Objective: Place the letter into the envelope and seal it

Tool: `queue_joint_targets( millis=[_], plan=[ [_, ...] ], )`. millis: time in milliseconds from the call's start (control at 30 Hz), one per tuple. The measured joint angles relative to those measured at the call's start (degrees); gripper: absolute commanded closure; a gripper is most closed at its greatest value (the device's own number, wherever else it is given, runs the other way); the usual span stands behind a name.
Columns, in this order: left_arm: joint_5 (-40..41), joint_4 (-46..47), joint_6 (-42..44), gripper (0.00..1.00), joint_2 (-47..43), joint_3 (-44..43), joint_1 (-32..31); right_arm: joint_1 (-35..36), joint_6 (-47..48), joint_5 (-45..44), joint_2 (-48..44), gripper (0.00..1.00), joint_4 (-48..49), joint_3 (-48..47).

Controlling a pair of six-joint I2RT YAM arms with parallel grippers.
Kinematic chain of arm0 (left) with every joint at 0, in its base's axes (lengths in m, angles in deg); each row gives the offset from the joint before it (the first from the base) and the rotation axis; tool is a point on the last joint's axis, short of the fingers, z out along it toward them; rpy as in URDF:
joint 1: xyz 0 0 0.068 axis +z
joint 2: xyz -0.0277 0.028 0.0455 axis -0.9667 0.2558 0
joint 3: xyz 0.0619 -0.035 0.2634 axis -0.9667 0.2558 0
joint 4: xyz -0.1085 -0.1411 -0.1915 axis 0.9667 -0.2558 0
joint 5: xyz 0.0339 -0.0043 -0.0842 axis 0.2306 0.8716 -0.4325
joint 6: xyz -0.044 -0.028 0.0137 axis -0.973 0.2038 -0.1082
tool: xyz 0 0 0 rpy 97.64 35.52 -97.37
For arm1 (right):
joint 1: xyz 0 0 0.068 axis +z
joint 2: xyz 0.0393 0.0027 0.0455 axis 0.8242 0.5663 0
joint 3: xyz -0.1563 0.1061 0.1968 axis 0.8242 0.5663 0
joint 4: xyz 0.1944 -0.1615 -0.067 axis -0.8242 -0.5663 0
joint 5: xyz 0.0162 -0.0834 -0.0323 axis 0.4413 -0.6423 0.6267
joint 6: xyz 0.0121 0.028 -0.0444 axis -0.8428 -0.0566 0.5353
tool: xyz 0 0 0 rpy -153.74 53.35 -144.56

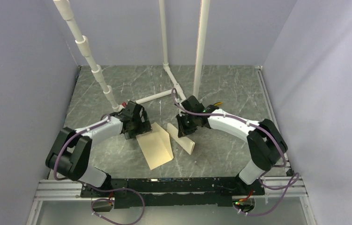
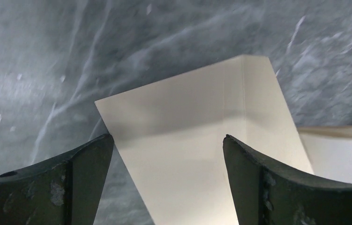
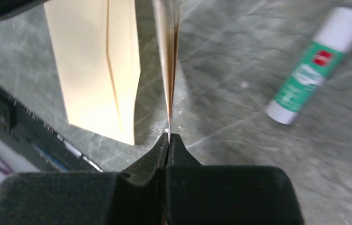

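The plain tan envelope (image 1: pixel 156 147) lies flat on the grey marble table (image 1: pixel 220 154), between the two arms. My left gripper (image 1: pixel 134 129) hovers over its far left end. In the left wrist view this gripper (image 2: pixel 168 137) stands open, and the envelope (image 2: pixel 197 140) spans the gap below it without touching the fingers. My right gripper (image 1: pixel 185 129) is shut on the letter (image 1: pixel 182 139), which slopes down to the table just right of the envelope. The right wrist view shows that gripper (image 3: pixel 169 136) pinching the letter (image 3: pixel 169 70) edge-on, with the envelope (image 3: pixel 94 70) to its left.
A green-and-white glue stick (image 3: pixel 317 65) lies on the table to the right of my right gripper. White plastic pipes (image 1: pixel 92 61) stand at the back of the table. Grey walls close in both sides, and a black rail (image 1: pixel 174 185) runs along the near edge.
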Motion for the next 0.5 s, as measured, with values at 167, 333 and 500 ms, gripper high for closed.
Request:
queue_joint_targets(
  millis=[167,333,500],
  plan=[
    [-1.5,0.7,3.2,0.08,3.7,-3.6,0.8,0.0,-5.1,-12.0,-5.8,1.00,-0.2,0.2],
    [-0.8,-3.0,3.0,0.09,3.3,-4.2,0.9,-0.1,-8.2,-14.6,-12.2,1.00,4.5,0.9],
    [-0.2,-8.4,0.3,0.12,0.0,-4.8,0.9,0.1,-14.2,-8.0,-12.9,1.00,16.9,4.9]
  ],
)
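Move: The right hand already holds the folded letter. The open envelope's middle lies about 10 cm to its left, 4 cm back and 5 cm below; the glue stick stands some 4 cm ahead of that hand, 4 cm to its right and 4 cm down. The left hand, open, hovers low over the envelope's far left part, with the envelope's middle roughly 5 cm back, 5 cm to its right and 1 cm below. Still pinching the letter in shut fingers, the right hand carries it up nearly 9 cm and about 4 cm forward, up and away from the envelope, first veering right, then swinging back left. Its wrist turns some 15 degrees clockwise while the fingers tip upward and its left side rises. The left hand nudges forward over the envelope, then eases back and up about 1.5 cm, fingers open. ##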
